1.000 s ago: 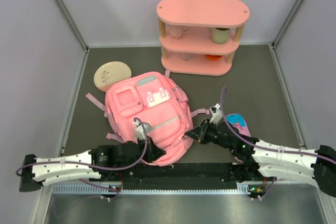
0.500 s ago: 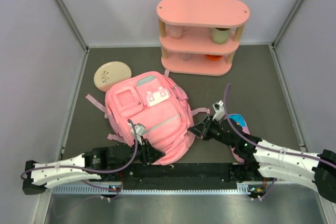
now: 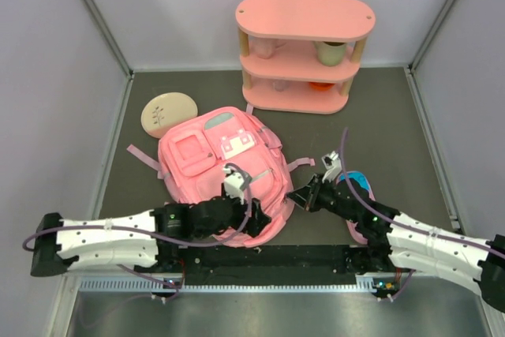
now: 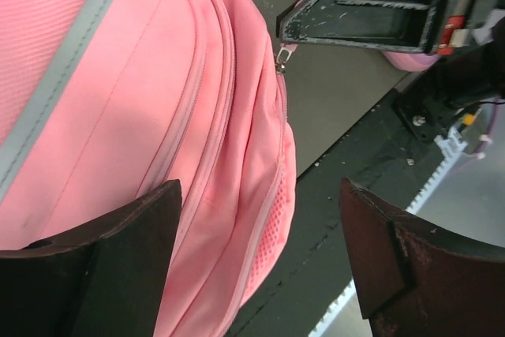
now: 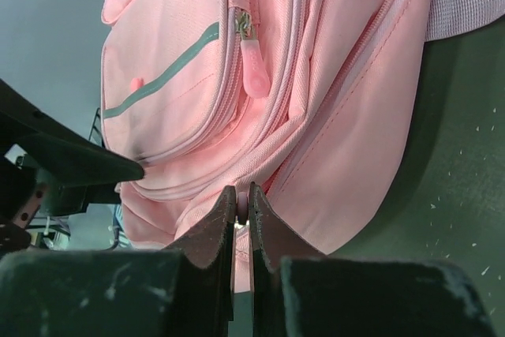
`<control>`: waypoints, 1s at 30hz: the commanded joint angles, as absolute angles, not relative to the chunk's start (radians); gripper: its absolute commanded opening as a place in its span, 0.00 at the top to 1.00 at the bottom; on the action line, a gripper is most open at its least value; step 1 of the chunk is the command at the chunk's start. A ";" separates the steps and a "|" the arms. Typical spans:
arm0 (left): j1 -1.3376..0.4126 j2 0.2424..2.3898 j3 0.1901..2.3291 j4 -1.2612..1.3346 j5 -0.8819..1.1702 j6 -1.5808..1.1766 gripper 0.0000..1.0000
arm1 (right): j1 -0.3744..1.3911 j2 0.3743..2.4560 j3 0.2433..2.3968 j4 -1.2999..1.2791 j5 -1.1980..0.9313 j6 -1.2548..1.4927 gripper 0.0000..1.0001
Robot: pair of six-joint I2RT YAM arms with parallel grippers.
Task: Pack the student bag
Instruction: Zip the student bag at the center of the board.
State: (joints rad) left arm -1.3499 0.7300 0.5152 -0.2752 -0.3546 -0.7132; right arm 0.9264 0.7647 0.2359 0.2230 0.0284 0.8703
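Observation:
The student bag (image 3: 213,163) is a large pink backpack lying flat in the middle of the table, front pockets up. My left gripper (image 3: 256,220) hovers open over the bag's near right corner. In the left wrist view its jaws (image 4: 260,195) stand wide apart with only pink fabric (image 4: 118,116) and the table below. At the bag's right edge, my right gripper (image 3: 290,197) is shut on a small pink zipper pull (image 5: 242,200). Bag fabric (image 5: 316,76) fills the right wrist view. Another pull (image 4: 281,56) shows above the right fingers (image 4: 371,5).
A pink three-tier shelf (image 3: 304,53) with cups stands at the back. A round beige disc (image 3: 168,113) lies left of the bag. A purple-pink pencil case (image 3: 360,184) lies partly under the right arm. A black strip (image 3: 300,256) runs along the near edge.
My left gripper has opened and moved right along the bag's near edge. The right gripper stayed shut and shifted slightly right and back.

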 commanded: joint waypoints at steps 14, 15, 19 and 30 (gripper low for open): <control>-1.351 1.152 0.644 -0.008 -0.382 -0.595 0.14 | 0.917 0.626 0.247 0.167 0.077 0.861 1.00; -1.350 1.164 0.655 0.018 -0.388 -0.594 0.14 | 0.917 0.621 0.245 0.167 0.075 0.861 1.00; -1.351 1.256 0.698 0.003 -0.377 -0.586 0.18 | 0.919 0.621 0.248 0.175 0.069 0.861 1.00; -1.351 1.200 0.651 -0.167 -0.373 -0.684 1.00 | 0.914 0.586 0.244 0.098 0.178 0.874 1.00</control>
State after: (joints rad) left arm -1.3476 1.3251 0.7094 -0.0864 -0.4019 -0.6258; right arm 0.9245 0.6304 0.2352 0.0566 0.0986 0.8585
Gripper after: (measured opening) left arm 0.019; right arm 0.037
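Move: The bag's zipped rim that the left fingers shut on next lies about 3 cm ahead of the left hand, 5 cm to its right and 6 cm lower. The zip slider, at the right fingertips, is some 6 cm ahead, 6 cm right and 3 cm below the left hand, and only about 1 cm ahead and left of the right hand, level with it. The pink pocket pull is 12 cm ahead, 2 cm right, 3 cm below the left hand; the side strap, 15 ahead, 10 right, 10 below. The bag's rim, just on the left hand's side of the slider, is pinched by the left fingers: wide open, they travel about 7 cm right, 6 cm down and a little forward, the hand rolling some 15 degrees so its left side rises, and shut only at the end. The right fingers keep their grip at the slider and draw it about 2 cm right. ##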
